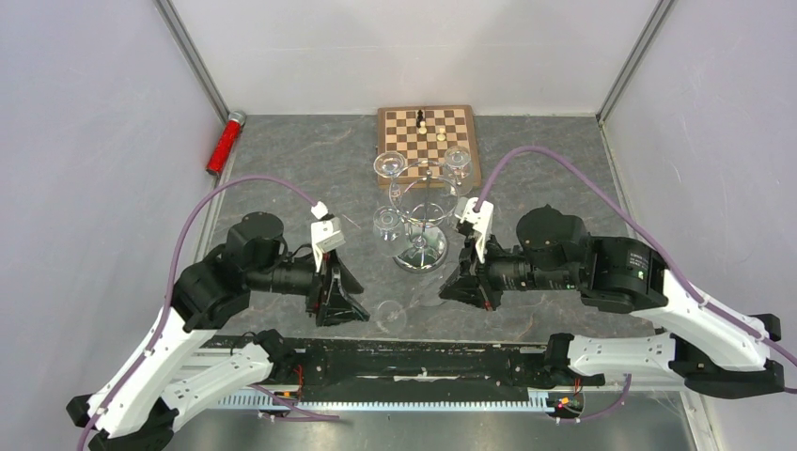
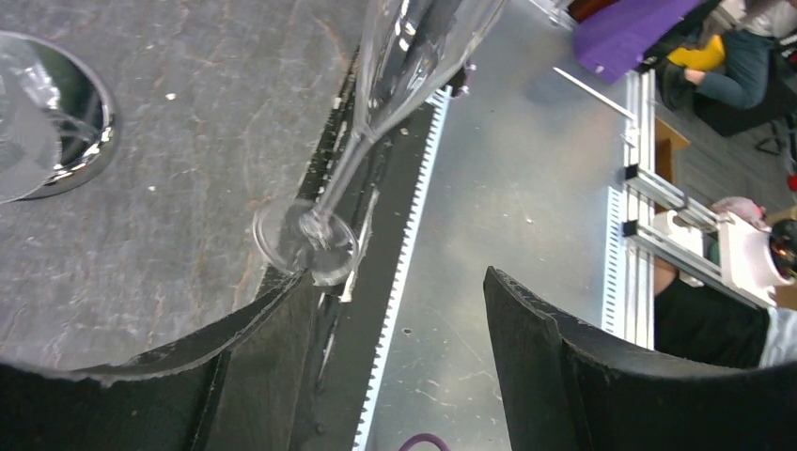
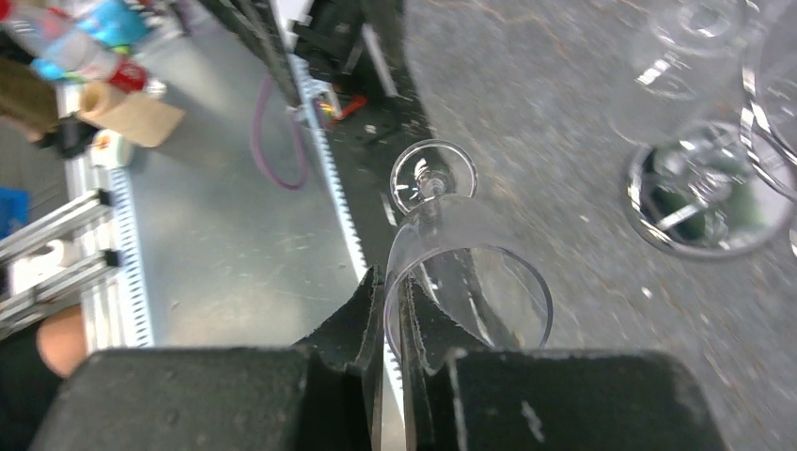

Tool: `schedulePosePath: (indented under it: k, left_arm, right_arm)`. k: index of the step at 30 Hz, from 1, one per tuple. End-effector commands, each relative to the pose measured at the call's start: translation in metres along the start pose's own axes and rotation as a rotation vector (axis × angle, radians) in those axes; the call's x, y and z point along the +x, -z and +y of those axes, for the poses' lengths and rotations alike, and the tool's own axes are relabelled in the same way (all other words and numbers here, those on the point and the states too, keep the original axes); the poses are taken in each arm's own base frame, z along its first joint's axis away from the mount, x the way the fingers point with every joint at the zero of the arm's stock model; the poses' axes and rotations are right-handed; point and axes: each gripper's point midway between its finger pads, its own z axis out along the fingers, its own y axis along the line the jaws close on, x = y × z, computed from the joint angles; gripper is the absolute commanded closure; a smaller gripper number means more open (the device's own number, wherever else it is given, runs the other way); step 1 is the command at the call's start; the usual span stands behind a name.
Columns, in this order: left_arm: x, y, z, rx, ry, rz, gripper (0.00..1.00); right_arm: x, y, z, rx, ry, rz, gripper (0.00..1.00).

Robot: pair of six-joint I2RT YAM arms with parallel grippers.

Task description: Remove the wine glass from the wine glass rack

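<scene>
A clear wine glass (image 1: 414, 303) hangs tilted between my two grippers near the table's front edge, away from the rack. My right gripper (image 3: 393, 301) is shut on the rim of its bowl (image 3: 470, 282), one finger inside and one outside, with the foot (image 3: 432, 176) pointing away. My left gripper (image 2: 399, 319) is open; the glass's foot (image 2: 305, 240) sits just past its left fingertip (image 2: 282, 310), outside the gap. The chrome wine glass rack (image 1: 423, 211) stands mid-table with three more glasses hanging on it.
A wooden chessboard (image 1: 428, 136) with a few pieces lies behind the rack. A red cylinder (image 1: 224, 143) rests at the back left wall. The rack's mirrored base (image 3: 710, 202) is close to my right gripper. The black toothed rail (image 2: 404, 263) runs along the table's front edge.
</scene>
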Motion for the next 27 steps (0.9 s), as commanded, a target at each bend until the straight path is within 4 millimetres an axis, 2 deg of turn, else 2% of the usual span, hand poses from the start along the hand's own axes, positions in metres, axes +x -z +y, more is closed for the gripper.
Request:
schedulePosePath:
  k: [1, 8, 16, 21, 27]
  left_arm:
    - [-0.018, -0.001, 0.015, -0.089, -0.045, -0.059, 0.27]
    - [-0.029, -0.001, 0.042, -0.228, -0.038, -0.113, 0.25]
    - [-0.037, 0.005, 0.068, -0.372, -0.022, -0.214, 0.24]
    - [-0.037, 0.012, 0.083, -0.460, -0.026, -0.271, 0.24]
    - [-0.031, 0.010, 0.094, -0.494, -0.024, -0.273, 0.25]
  right_arm:
    - [0.011, 0.010, -0.048, 0.269, -0.013, 0.009, 1.00]
    - [0.029, 0.024, -0.097, 0.559, -0.023, 0.066, 1.00]
    - [0.044, 0.044, -0.150, 0.804, -0.044, 0.134, 1.00]
    - [0.042, 0.054, -0.187, 0.905, -0.051, 0.161, 1.00]
    - [0.038, 0.068, -0.235, 1.036, -0.075, 0.178, 1.00]
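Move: The right hand, still pinching the wine glass by its rim, has open table beside the rack about 22 cm ahead, 17 cm to its right and 35 cm below. The rack stands some 28 cm ahead and 4 cm left, its middle 20 cm lower; its near-left hanging glass is 24 cm ahead, 12 cm left and 14 cm lower. From the empty left hand that open table is about 23 cm ahead, 35 cm right and 30 cm down. The right hand swings the glass clockwise, about 16 cm forward, right and down towards open table; left advances. ##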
